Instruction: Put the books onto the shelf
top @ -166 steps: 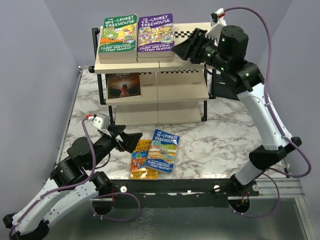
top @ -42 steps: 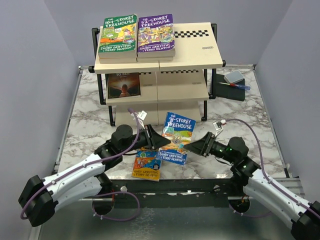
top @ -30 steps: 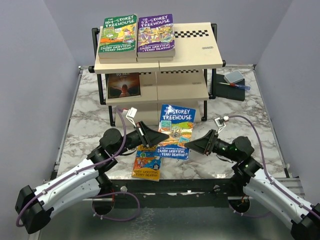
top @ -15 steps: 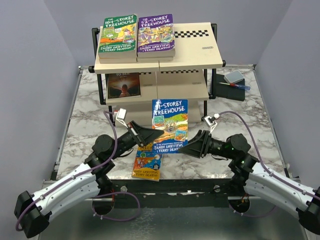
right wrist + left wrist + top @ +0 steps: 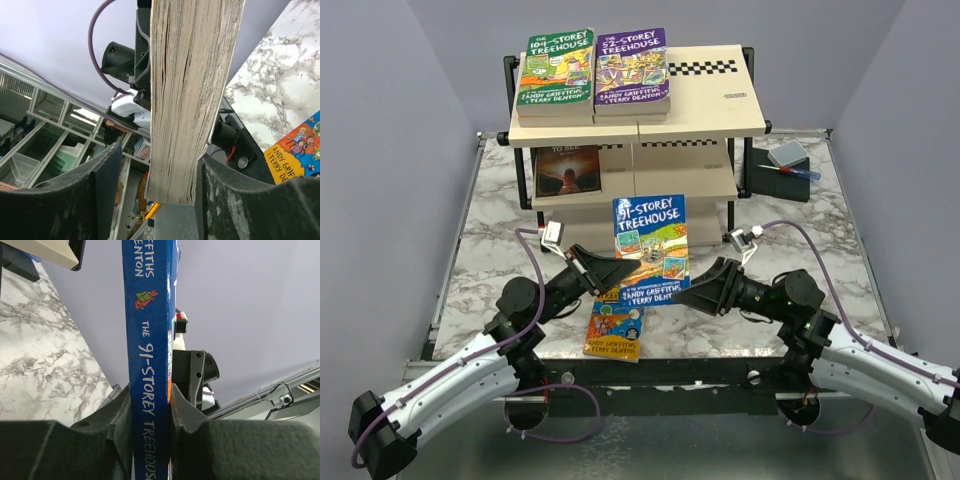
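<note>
A blue "91-Storey Treehouse" book [image 5: 650,245] stands upright above the table in front of the shelf [image 5: 710,100]. My left gripper [image 5: 625,272] is shut on its lower left corner; in the left wrist view both jaws press the blue spine [image 5: 150,340]. My right gripper [image 5: 688,293] straddles the book's page edge [image 5: 190,90]. Its jaws are open: one finger touches the book and a gap shows at the other. An orange book [image 5: 613,328] lies flat on the table below. A green book [image 5: 557,68] and a purple book [image 5: 632,66] lie on the top tier, and a dark book [image 5: 567,170] on the middle tier.
A small dark box with a grey top [image 5: 782,165] sits on the marble table [image 5: 500,230] right of the shelf. The top tier's right half is bare. The lifted book hangs between both arms, just in front of the shelf's lower tiers.
The blue book has tipped upright in my left gripper and drifted left. My right gripper has come up to its page edge, its jaws narrowing around it.
</note>
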You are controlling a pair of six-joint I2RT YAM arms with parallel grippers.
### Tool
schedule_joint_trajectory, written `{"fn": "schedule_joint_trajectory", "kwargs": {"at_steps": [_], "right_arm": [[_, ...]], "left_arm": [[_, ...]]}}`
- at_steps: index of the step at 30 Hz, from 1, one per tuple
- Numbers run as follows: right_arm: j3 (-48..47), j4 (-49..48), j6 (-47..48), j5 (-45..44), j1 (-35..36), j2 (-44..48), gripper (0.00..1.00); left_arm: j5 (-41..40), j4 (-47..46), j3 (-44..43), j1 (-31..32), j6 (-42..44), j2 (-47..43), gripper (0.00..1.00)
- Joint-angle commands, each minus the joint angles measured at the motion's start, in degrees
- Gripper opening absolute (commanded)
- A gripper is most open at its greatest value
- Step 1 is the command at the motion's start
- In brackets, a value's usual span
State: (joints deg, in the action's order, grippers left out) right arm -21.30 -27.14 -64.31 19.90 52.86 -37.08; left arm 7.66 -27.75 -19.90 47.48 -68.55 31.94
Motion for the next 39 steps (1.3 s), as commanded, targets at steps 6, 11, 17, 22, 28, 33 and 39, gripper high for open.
{"fn": "schedule_joint_trajectory", "kwargs": {"at_steps": [6, 11, 17, 22, 28, 33, 39], "right_arm": [[-4.49, 3.97, 1.87, -10.86, 3.4, -1.47, 0.51], [-6.47, 3.87, 3.37, -13.62, 5.78, -4.7, 0.46], [-8.99, 4.6, 5.63, -18.46, 9.24, -7.74, 0.35], [-9.36, 5.24, 6.37, -22.41, 10.79, -8.36, 0.17], [-10.5, 7.04, 6.43, -24.9, 11.59, -8.94, 0.0], [-14.41, 11.93, 9.31, -26.32, 11.56, -8.59, 0.01], [-17.55, 16.43, 10.85, -29.28, 11.61, -7.4, 0.01]], "left_arm": [[-2.91, 1.15, -0.84, 0.1, 3.5, -2.75, 0.0], [-3.73, 3.83, -1.49, 0.13, 5.34, -2.79, 0.0], [-5.18, 10.64, -4.12, 0.1, 8.43, -2.97, 0.0], [-7.26, 18.53, -6.46, 0.11, 11.12, -4.9, 0.0], [-9.84, 24.59, -7.63, 0.11, 12.59, -5.83, 0.06], [-13.14, 32.7, -9.78, 0.1, 15.44, -7.02, 0.57], [-22.45, 47.37, -17.99, 0.07, 24.58, -7.39, 0.96]]}}
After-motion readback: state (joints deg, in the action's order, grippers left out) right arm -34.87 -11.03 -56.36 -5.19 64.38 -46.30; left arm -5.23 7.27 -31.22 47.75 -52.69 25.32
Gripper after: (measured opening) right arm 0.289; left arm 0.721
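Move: The 91-storey book hangs tilted in the air, its spine still pinched by the left fingers; its middle lies about 4 cm right, 2 ahead and 2 above. From the right hand, whose half-open fingers straddle the page edge, the middle is some 6 cm left, 5 ahead and 4 above. The orange 130-storey book lies roughly 4 cm left, 2 ahead and 27 below the left hand, 15 left, 7 ahead and 25 below the right. The 91-storey book is handed over: the left fingers keep hold of its spine while the right hand slides about 4 cm left and forward over the page edge, turns some 15 degrees clockwise and shuts on the pages. Only then do the left fingers open wide and let go, that hand drawing off about 4 cm to the left and some 3 cm down, its left side rolling up around 20 degrees. ##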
